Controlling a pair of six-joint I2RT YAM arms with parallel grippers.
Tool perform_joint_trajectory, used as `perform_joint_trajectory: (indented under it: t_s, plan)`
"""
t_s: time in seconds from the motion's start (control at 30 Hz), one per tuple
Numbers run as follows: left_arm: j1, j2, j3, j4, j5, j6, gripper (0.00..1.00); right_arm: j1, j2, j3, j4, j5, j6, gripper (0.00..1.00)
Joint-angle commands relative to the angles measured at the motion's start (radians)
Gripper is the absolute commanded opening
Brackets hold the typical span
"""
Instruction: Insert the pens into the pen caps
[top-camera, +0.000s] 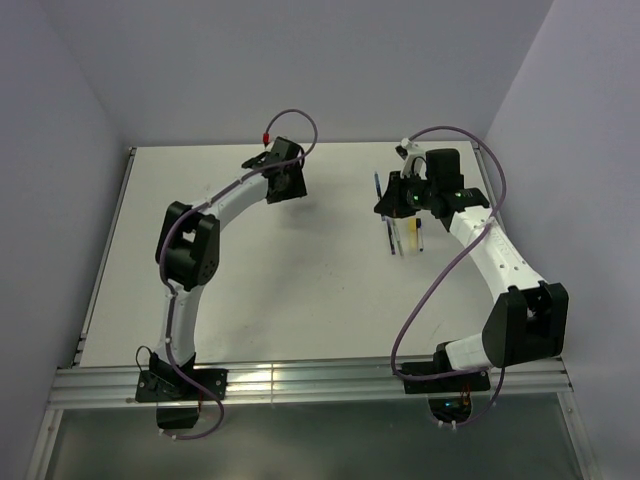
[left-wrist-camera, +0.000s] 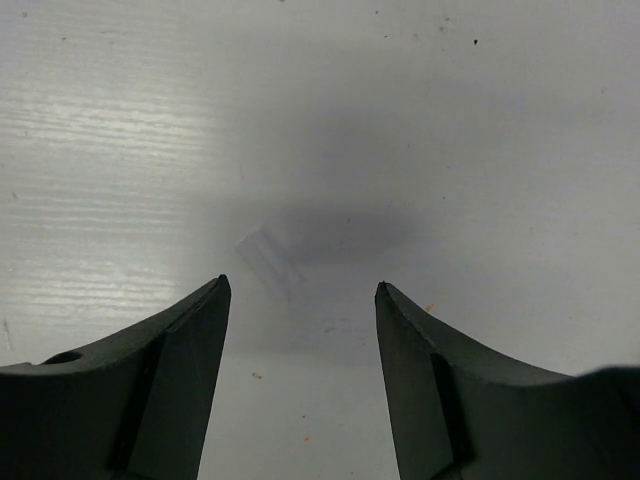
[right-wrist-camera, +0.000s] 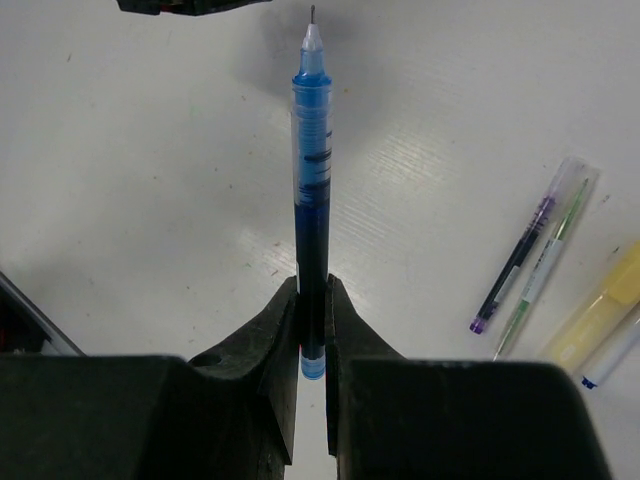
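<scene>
My right gripper is shut on a blue pen, gripping it near its back end. The bare tip points away from the wrist, above the table. From above, that gripper hangs at the right-middle of the table with the pen beside it. My left gripper is open with nothing between its fingers. A pale translucent pen cap lies blurred on the table just beyond its fingertips. From above, the left gripper hovers at the far middle of the table.
Several loose pens lie on the table right of the held pen: a purple one, a green one and a pale yellow tube cut off by the frame edge. From above they form a small cluster. Walls enclose the white table.
</scene>
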Motion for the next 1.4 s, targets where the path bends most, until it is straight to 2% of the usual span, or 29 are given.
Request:
perform_joint_trajectory:
  t_s: [0.0,0.13,0.63,0.87,1.0,1.17,1.3,1.37]
  plan:
    - [-0.018,0.047,0.091,-0.017,-0.053,0.021,0.64,-0.008,-0.02,0.031,-0.013,0.025,-0.033,0.0]
    - [-0.028,0.11,0.135,-0.048,-0.078,0.032,0.62,-0.007,-0.004,0.037,-0.019,0.029,-0.033,0.0]
    - [-0.062,0.181,0.063,-0.102,-0.155,0.07,0.53,-0.011,-0.001,0.049,-0.037,0.023,-0.06,0.0]
    - [-0.05,0.228,0.106,-0.091,-0.164,0.103,0.53,-0.013,-0.001,0.061,-0.045,0.021,-0.057,0.0]
    - [-0.041,0.23,0.098,-0.085,-0.162,0.104,0.48,-0.013,0.002,0.067,-0.05,0.023,-0.065,0.0]
    - [-0.027,0.227,0.08,-0.094,-0.135,0.116,0.47,-0.013,0.008,0.073,-0.057,0.009,-0.064,0.0]
    - [-0.029,0.208,0.043,-0.082,-0.092,0.141,0.34,-0.014,0.014,0.077,-0.061,-0.011,-0.067,0.0]
    - [-0.022,0.205,0.028,-0.083,-0.067,0.141,0.31,-0.011,0.016,0.078,-0.064,-0.043,-0.064,0.0]
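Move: The clear pen cap lies flat on the table, about 7 cm below the left hand and barely 1 cm ahead, centred sideways between the open fingers. The blue pen in the right hand hangs some 20 cm to the left hand's right, 9 cm back and 13 cm higher; the purple pen on the table lies about 29 cm right, 8 cm back, 8 cm down. From the right hand the cap is roughly 13 cm ahead, 22 cm left and 19 cm below. The clear cap is approached almost straight from above: the left hand sinks about 6 cm, wavering a centimetre or so forward and back, and rolls some 10 degrees, its left side rising. Low over the table it then stays put while the fingers narrow to about half their gap, one either side of the cap; firm contact can't be seen. The right hand keeps its grip on the blue pen, nearly still. ##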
